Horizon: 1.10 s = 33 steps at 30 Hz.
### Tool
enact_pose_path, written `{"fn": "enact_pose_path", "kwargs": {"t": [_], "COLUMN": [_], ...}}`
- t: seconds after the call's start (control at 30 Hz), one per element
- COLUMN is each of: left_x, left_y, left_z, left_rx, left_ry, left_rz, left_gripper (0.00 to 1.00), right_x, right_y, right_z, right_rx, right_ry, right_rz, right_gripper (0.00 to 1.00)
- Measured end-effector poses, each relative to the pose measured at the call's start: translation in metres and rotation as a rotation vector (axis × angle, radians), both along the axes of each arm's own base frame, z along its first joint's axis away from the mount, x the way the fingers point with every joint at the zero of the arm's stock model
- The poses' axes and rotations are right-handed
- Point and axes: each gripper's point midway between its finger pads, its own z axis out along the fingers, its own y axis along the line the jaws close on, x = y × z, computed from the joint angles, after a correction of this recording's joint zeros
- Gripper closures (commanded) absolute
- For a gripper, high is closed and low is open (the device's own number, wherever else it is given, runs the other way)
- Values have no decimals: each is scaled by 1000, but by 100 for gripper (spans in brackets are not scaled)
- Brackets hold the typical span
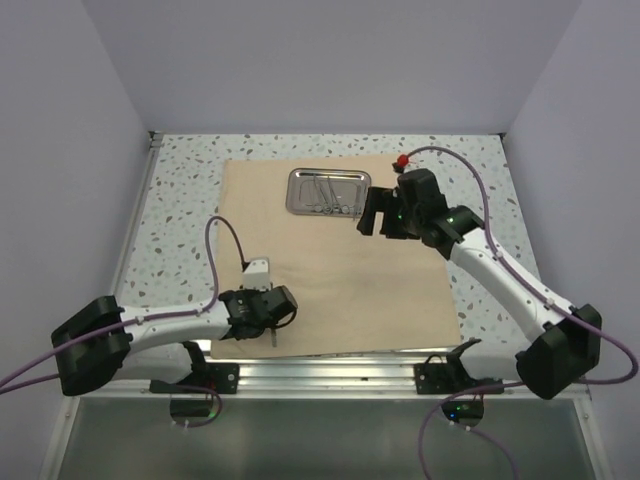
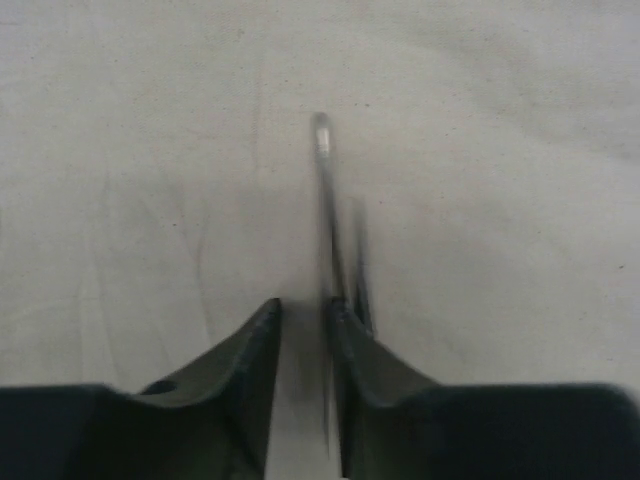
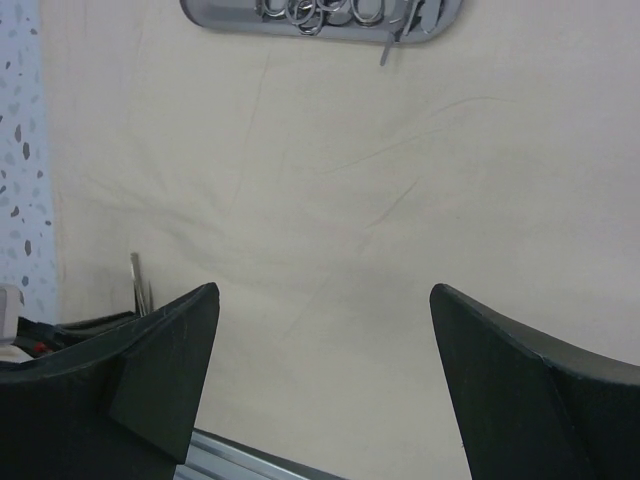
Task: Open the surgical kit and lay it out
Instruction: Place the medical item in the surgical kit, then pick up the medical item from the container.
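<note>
The beige cloth wrap (image 1: 335,265) lies spread flat on the table. The small steel tray (image 1: 328,191) stands on its far part and holds scissors and forceps (image 3: 330,10). My left gripper (image 1: 266,310) is low over the cloth's near left corner. Its jaws stand a narrow gap apart. A slim metal instrument (image 2: 324,210) runs forward between them, lying against the right finger (image 2: 372,370) only; cloth shows between it and the left finger. It also shows in the right wrist view (image 3: 135,275). My right gripper (image 1: 385,222) hovers wide open and empty just right of the tray.
The speckled table top (image 1: 180,200) borders the cloth on the left, far and right sides. A metal rail (image 1: 330,372) runs along the near edge just beyond the cloth. Purple cables loop above both arms.
</note>
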Motion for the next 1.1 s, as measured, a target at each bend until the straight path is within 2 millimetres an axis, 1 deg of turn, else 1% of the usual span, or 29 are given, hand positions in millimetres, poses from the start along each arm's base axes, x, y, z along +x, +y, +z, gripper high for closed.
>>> {"fn": "enact_pose_path", "kwargs": {"t": [0.07,0.1,0.13,0.2,0.3,0.33,0.4,0.5,0.6,0.67,0.77,0.87,0.97,1.1], "left_x": [0,1,1,0,-4,-6,-7,-3,3,6,9,12,18,28], "left_y": [-6,-9,-11,-16,-12,-8,-4,-1,-1,1,6,9,10,13], "left_z": [0,1,1,2,4,5,11,32,54,62,70,78,92,121], "left_rx": [-18,-27,-26,-34,-13,0,10,-15,-64,-86,-93,-91,-76,-72], "left_ry": [-10,-13,-13,-15,2,7,4,-39,-99,-132,-166,-196,-231,-300], "left_rz": [2,1,-3,-4,-1,-1,1,9,20,29,40,44,47,76], "left_gripper": [50,41,37,32,30,30,29,25,25,25,25,25,21,16], "right_x": [9,15,22,36,59,66,86,114,143,160,180,192,197,201], "right_y": [12,22,33,55,86,93,106,123,140,151,162,168,168,169], "right_z": [-1,-2,-4,-9,-21,-24,-33,-42,-49,-53,-65,-82,-100,-120], "right_rx": [-8,-13,-18,-28,-48,-52,-68,-80,-85,-83,-95,-113,-140,-164], "right_ry": [12,20,28,42,65,65,68,66,55,46,45,57,77,97], "right_rz": [17,30,46,77,107,111,107,98,87,84,73,65,55,47], "right_gripper": [10,10,10,11,13,16,19,26,34,39,42,44,45,46]}}
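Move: The tweezers between the left fingertips are already down at their spot on the cloth, their middle about 2 cm back of the hand. The instrument laid there earlier has its middle about 4 cm back and 1 cm right; the tray's middle is some 34 cm ahead, 14 cm right. From the right hand, the tray's leftmost slim instrument lies about 24 cm ahead, 16 cm left, 18 cm below, with the scissors 3 cm right of it. The tweezers are let go on the cloth as the left fingers open wide. The left hand shifts briefly left and back, then lifts about 12 cm, drifting a little forward and tipping its fingers up. The tray's left-end instruments are what the open right hand sweeps towards, some 20 cm forward and 17 cm left, sinking ever more steeply, its fingers closing to about half open. ##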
